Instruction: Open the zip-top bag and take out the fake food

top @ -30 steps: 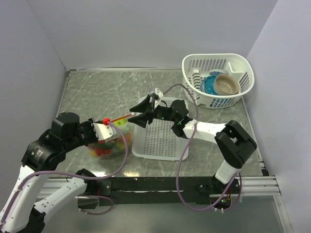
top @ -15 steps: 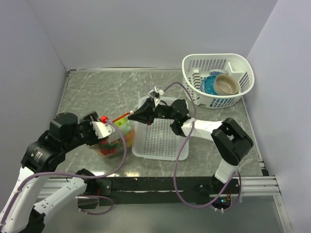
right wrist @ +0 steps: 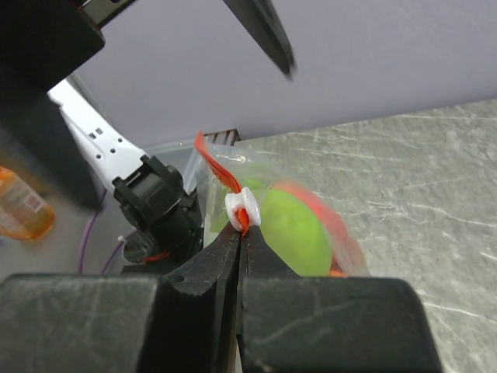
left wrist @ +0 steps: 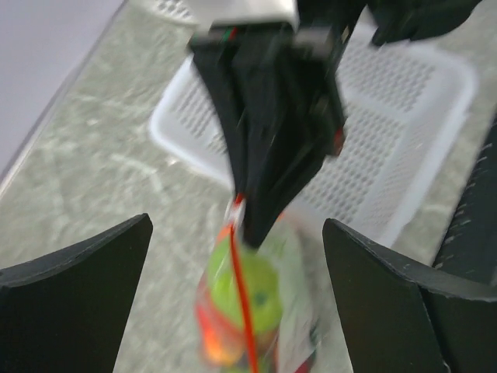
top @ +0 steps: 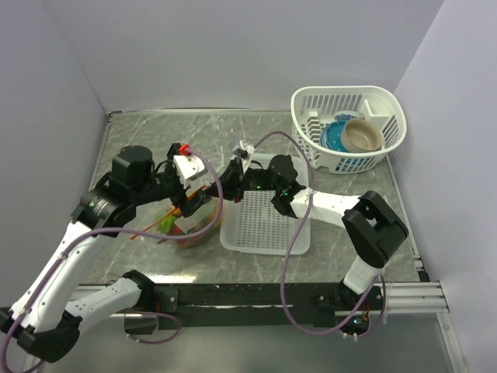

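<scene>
The zip-top bag (top: 189, 223) is clear, with an orange-red zip strip (left wrist: 242, 291), and hangs left of the white tray. Inside is the fake food: a green fruit (right wrist: 293, 230) and blurred red and orange pieces (left wrist: 213, 342). My right gripper (top: 225, 181) is shut on the strip just below its white slider (right wrist: 245, 207). My left gripper (top: 197, 185) hovers above the bag with its fingers (left wrist: 81, 307) spread wide on either side, touching nothing. In the left wrist view the right gripper's black fingers (left wrist: 268, 155) pinch the bag's top.
A white slotted tray (top: 268, 225) lies flat at the table's middle, under the right arm. A white basket (top: 390, 101) at the back right holds a blue bowl (top: 335, 137) and a beige bowl (top: 362, 136). Walls stand to the left and at the back.
My left gripper let go of the bag's strip, opened wide and rose toward the back. My right gripper shut on the strip, and the bag now hangs from it, swinging.
</scene>
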Robot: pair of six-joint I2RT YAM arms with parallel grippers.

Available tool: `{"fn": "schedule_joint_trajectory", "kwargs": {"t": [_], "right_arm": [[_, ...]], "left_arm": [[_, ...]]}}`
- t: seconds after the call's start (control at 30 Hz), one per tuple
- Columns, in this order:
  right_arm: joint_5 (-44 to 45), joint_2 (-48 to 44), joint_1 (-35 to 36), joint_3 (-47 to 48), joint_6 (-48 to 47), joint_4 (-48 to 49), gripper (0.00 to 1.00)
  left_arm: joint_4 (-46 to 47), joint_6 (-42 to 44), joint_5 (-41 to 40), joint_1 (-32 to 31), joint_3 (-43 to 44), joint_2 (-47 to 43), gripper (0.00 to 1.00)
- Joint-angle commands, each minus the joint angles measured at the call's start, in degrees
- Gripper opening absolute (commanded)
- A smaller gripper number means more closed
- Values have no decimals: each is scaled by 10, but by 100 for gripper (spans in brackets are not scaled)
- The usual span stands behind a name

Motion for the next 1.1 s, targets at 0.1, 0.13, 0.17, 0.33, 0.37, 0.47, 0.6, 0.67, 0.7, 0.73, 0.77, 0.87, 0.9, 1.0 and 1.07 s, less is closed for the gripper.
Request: {"fn": "schedule_joint_trajectory", "kwargs": {"t": [0.1,0.13,0.17,0.33,0.37,0.47,0.6,0.67,0.7,0.73,0.77,0.87,0.9,1.0,1.07], "right_arm": [[0,-46,15,30,-46,-40,0],[1,-47,16,30,-47,-44,0],[0,-50,15,31,-49,-46,0],[1,-59,16,31,-61,-67,0],[0,-64,16,30,-63,-69,0],[-1,-71,16,27,-63,-71,0],[0,-76,15,25,-65,-77,0],[0,-80,16,25,-68,-80,0],[0,-80,16,25,-68,-82,0],[-1,-80,16,25,-69,-86,0],[-1,-81,16,26,-71,-89,0],[-1,-79,16,30,-70,-92,0],[-1,-80,15,29,-70,-93,0],[-2,-78,16,31,-67,-92,0],[-3,-77,17,31,-66,-92,0]], "left_arm": [[43,-76,112,0,50,33,99],[41,-74,113,0,49,33,99],[37,-72,120,0,48,32,96],[-30,-39,135,0,64,46,74],[-36,-35,134,0,66,51,70],[-46,-16,121,2,58,53,65],[-53,15,105,5,39,53,63],[-61,21,105,6,31,59,70],[-61,20,104,7,28,60,72],[-57,17,96,7,27,59,75],[-54,17,94,8,24,58,75],[-44,17,97,13,25,58,73],[-44,17,100,14,26,60,70],[-46,17,110,16,34,69,58],[-49,21,117,21,41,76,42]]}}
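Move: Just off the left fingertips, the white slider at the end of the bag's orange zip strip lies about 5 cm to the right, 4 cm below and 1 cm ahead; the right fingers already hold it, some 1 cm left of their hand point. The fruit in the bag is roughly 5 cm back from the left hand, level with it sideways, 12 cm below. The white basket's middle lies some 20 cm right, 3 cm back and 18 cm below that hand. Closing in on the slider, the open left hand moves about 3 cm right, lifting and easing back a little, then sinks some 4 cm so its fingers straddle the zip end. They close to about half their opening as the hand tips down about 10 degrees and turns slightly clockwise; a touch isn't clear. The right hand keeps its pinch on the slider, drawing back about 1 cm. ##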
